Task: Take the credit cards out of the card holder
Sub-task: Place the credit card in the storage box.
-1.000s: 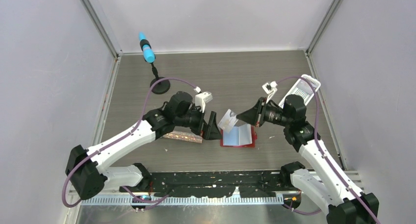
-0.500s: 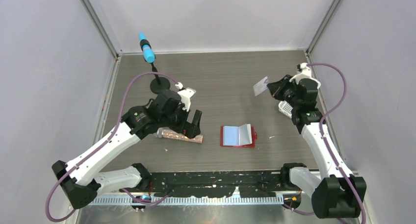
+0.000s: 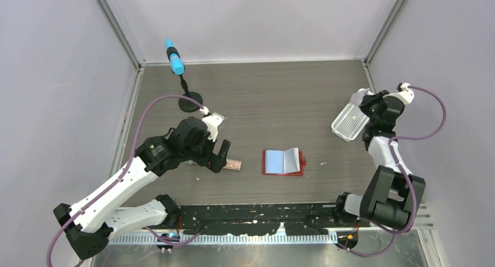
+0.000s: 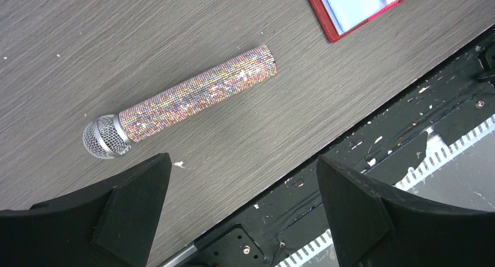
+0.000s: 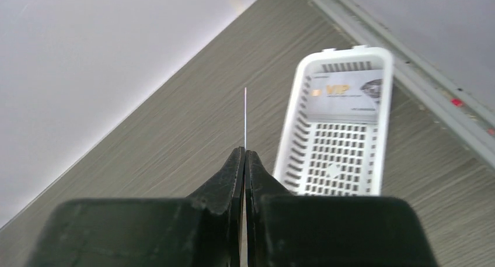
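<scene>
The card holder (image 3: pixel 283 162) lies open on the table, red with light blue pockets; its corner shows in the left wrist view (image 4: pixel 362 10). My right gripper (image 5: pixel 244 151) is shut on a thin credit card (image 5: pixel 245 118), seen edge-on and sticking up from the fingertips. It hangs at the back right (image 3: pixel 365 103), just beside a white basket (image 5: pixel 292 132). A second credit card (image 5: pixel 344 92), marked VIP, lies in the far end of that basket. My left gripper (image 4: pixel 242 162) is open and empty, left of the card holder (image 3: pixel 220 156), over the table.
A glittery pink microphone (image 4: pixel 198 100) lies on the table beneath the left gripper. A blue microphone (image 3: pixel 173 59) on a black stand (image 3: pixel 191 101) is at the back left. The white basket (image 3: pixel 350 122) sits near the right wall.
My right arm has carried the card from above the card holder to the back right, beside the basket. My left arm has drawn back left, away from the holder, still open.
</scene>
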You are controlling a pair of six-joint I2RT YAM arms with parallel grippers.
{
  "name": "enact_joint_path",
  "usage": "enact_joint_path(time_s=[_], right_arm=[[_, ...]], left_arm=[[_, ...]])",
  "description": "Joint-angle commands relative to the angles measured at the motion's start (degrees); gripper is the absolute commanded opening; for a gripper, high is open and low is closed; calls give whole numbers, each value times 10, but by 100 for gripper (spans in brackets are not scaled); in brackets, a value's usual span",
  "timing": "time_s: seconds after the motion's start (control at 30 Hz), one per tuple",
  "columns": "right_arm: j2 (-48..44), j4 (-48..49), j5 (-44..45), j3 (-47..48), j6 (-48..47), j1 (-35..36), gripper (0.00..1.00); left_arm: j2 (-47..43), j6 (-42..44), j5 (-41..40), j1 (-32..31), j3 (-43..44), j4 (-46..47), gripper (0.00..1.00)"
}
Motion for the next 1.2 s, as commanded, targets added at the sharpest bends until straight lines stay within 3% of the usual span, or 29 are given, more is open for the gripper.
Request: enact_joint_path(time_s=[0.0, 0.3, 0.53, 1.17], right_arm=[[48, 105, -20, -4, 12, -50, 5], [171, 238, -102, -7, 60, -146, 5], [263, 357, -140, 4, 103, -152, 5], [347, 413, -127, 26, 154, -154, 5]], left_arm=[[-7, 10, -10, -1, 1, 9, 100], [-10, 13, -10, -1, 0, 11, 100], [-11, 13, -9, -1, -2, 13, 100], [-26, 15, -16, -1, -11, 16, 100]])
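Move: The right hand holds a card, with the storage box below and slightly beyond: its middle is about 5 cm ahead, 2 cm to the right and 18 cm down. The VIP card in its far end lies roughly 10 cm ahead and 6 cm to the right, 18 cm down; the open card holder is some 16 cm back and 32 cm to the left, 20 cm down. From the left hand the box lies about 28 cm ahead, 57 cm to the right. Rightward and down together goes the right hand, about 10 cm across and 8 cm lower, bringing the held card towards the far end of the storage box. The sideways travel ends about halfway; after that it eases forward some 4 cm while sinking a little, rolling its left side up about 10 degrees and tilting its fingers slightly up. The fingers stay shut on the card. ##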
